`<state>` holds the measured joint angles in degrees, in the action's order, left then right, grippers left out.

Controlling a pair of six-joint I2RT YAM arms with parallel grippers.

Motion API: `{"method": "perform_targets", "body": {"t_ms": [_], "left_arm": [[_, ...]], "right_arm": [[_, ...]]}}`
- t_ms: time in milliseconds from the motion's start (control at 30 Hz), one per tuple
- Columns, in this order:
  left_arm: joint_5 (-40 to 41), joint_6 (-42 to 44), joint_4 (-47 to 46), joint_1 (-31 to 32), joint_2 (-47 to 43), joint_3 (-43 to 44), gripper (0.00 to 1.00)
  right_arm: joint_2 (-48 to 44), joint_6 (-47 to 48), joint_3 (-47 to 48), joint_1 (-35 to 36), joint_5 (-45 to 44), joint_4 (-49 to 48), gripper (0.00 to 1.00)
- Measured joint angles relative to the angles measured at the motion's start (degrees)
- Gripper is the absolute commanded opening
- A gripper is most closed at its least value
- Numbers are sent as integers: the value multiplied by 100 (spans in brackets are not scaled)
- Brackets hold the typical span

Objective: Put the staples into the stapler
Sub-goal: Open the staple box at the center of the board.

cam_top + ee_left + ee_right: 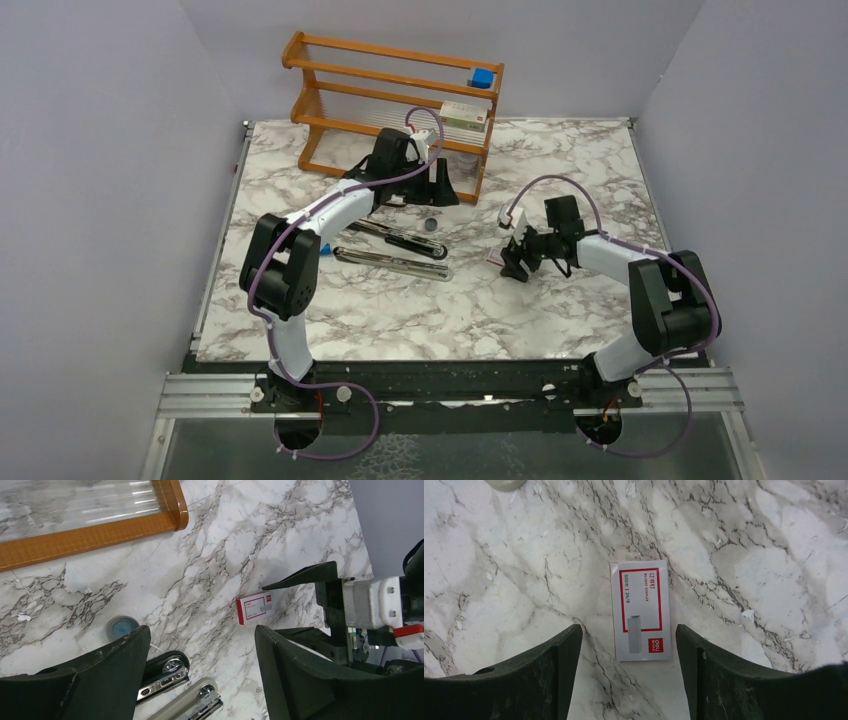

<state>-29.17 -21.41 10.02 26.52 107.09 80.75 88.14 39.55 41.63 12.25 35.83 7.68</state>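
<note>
Two long staplers lie open in mid-table side by side, one black, one pale, each with a silver channel. Their ends show in the left wrist view (165, 672), below my left gripper. My left gripper (440, 190) hangs open and empty at the back near the rack, its fingertips (135, 645) wide apart. My right gripper (515, 262) is open and empty, low over the red-and-white staple box (640, 610), which lies flat between its fingers (564, 655). The box also shows in the left wrist view (256, 608). No loose staples are in view.
A wooden rack (400, 85) stands at the back, holding a blue block (482, 77) and a small carton (465, 117). A small round blue cap (121, 627) lies on the marble near the staplers. Grey walls close in both sides.
</note>
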Motion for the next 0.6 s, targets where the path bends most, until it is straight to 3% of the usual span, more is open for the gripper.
{"method": "perform_targets", "body": {"t_ms": [167, 367, 600], "left_arm": [[0, 2, 0, 0, 0, 0, 79], [-2, 2, 0, 0, 0, 0, 79], [-133, -118, -127, 0, 0, -111, 76]], "right_arm": [[243, 170, 66, -37, -142, 109, 69], [389, 365, 264, -48, -306, 254, 55], [501, 424, 374, -61, -310, 295, 48]]}}
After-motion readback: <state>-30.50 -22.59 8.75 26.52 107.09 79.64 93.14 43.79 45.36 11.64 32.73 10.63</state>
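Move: The staple box lies close in front of the right fingertips, about 2 cm ahead, 2 cm to the left and 2 cm below. The right ends of both staplers point towards it; from the right hand, the light stapler's middle is roughly 24 cm left and 1 cm ahead, the black one's 22 cm left and 6 cm ahead. The round cap is 16 cm left, 9 cm ahead. From the left hand, the box lies about 12 cm right, 6 cm back and 13 cm below. Down first, by about 1.5 cm, then level forward and to the right by some 1.5 cm each, the right hand brings its fingers astride the right-hand end of the staple box. The wrist rolls about 5 degrees, left side dipping, while the fingers close partway until the tips come up against the box's two long sides. ##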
